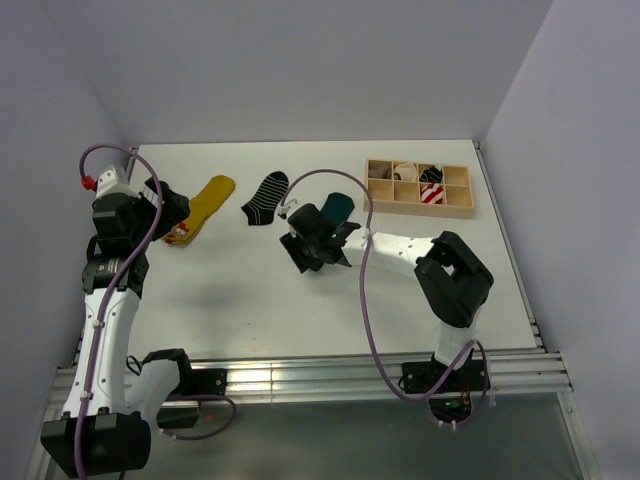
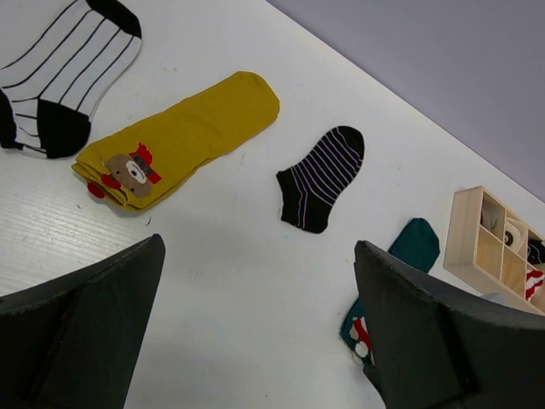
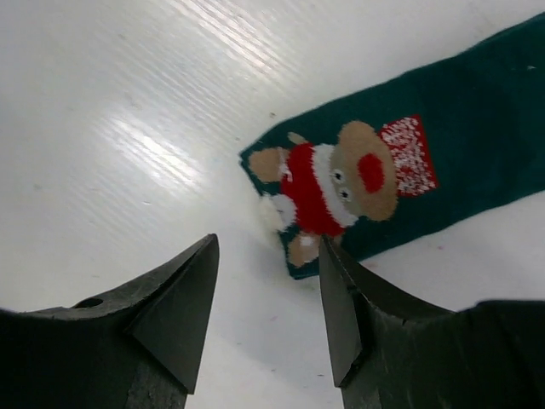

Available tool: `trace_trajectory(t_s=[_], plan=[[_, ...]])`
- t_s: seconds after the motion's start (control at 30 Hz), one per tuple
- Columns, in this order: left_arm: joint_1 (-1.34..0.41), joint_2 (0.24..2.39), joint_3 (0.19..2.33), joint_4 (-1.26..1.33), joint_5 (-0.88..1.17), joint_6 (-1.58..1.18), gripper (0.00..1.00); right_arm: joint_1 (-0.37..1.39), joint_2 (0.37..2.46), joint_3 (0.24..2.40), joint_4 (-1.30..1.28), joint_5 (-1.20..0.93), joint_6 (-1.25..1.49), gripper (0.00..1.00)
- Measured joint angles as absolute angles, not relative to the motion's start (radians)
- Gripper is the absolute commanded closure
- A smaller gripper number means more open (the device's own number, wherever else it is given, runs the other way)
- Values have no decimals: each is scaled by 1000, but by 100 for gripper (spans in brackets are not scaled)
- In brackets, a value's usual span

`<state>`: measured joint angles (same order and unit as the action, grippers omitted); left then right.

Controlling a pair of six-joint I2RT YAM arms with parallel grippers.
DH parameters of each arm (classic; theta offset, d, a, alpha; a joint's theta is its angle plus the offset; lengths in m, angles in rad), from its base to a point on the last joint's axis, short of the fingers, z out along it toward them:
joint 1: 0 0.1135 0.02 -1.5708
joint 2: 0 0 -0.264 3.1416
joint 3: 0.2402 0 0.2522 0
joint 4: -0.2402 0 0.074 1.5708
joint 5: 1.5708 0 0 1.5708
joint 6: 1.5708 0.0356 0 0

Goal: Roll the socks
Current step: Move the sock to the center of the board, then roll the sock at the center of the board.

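Observation:
A dark green sock with a bear figure [image 3: 426,170] lies flat on the white table, and it also shows in the top view [image 1: 337,208]. My right gripper [image 3: 266,256] is open and empty, and its tips sit just short of the sock's cuff end, the right finger [image 3: 341,315] near the bear's feet. A black sock with thin stripes [image 1: 266,198] lies to the left and shows in the left wrist view [image 2: 322,179]. My left gripper [image 2: 260,256] is open and empty, held above the table at the far left [image 1: 165,207]. A red-and-white striped sock [image 1: 432,194] sits in the box.
A wooden compartment box [image 1: 458,208] stands at the back right and holds rolled socks. A yellow sock with a bear figure [image 2: 183,136] lies by the left gripper. A white sock with black stripes [image 2: 68,77] lies beyond it. Walls close in the table's back and sides.

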<state>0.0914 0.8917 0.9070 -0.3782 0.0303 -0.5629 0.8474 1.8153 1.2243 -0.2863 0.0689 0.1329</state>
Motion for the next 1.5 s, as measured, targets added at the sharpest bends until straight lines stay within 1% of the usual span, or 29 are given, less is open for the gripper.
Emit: trace_trajectory(t_s=[0.27,0.5,0.73,0.9,1.0,1.1,1.13,1.2,1.23,1.33,1.37,1.5], plan=[[91,894,907,-378,38,-563,1,870,1813,1117,-254,158,2,41],[91,895,907,-378,38,-563,0,915,1826,1112,-205,210,-54,41],[91,895,907,-378,39,-563,1,916,1860,1110,-173,255,-75,41],[91,899,907,-377,41,-563,1,916,1873,1111,-142,274,-77,43],[91,901,903,-376,41,-563,0,916,1883,1112,-121,284,-77,48],[91,904,903,-372,45,-563,1,916,1894,1116,-108,294,-77,57],[91,905,903,-371,47,-563,1,916,1899,1120,-104,297,-77,65],[91,908,903,-367,49,-563,1,916,1908,1124,-96,300,-78,75],[91,910,903,-366,51,-563,0,916,1911,1126,-93,301,-79,85],[91,913,903,-363,58,-563,1,917,1916,1127,-90,300,-81,97],[91,914,903,-363,62,-563,0,917,1916,1127,-91,299,-80,100],[91,922,903,-355,93,-565,1,916,1914,1134,-95,263,-76,100]])
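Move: The green sock lies below the right hand, its middle about 9 cm ahead, 6 cm to the right and 5 cm down; its near, cuff end with the reindeer is almost under the open fingers, some 1 cm ahead. The black striped sock is about 17 cm ahead and 8 cm to the left, the divided box roughly 20 cm ahead and 32 cm to the right. From the left hand, the green sock is about 7 cm ahead, 33 cm to the right and 25 cm lower. The right hand sinks about 4.5 cm onto the cuff end of the green sock, most of it in a quick first dip that also carries it nearly 3 cm to the right and a little back, then creeps forward and back to the left while the wrist turns some 15 to 20 degrees, bringing the fingers to point more forward and less left. Once down, the half-open fingers shut completely and pinch the near edge of the cuff by the white pompom. ##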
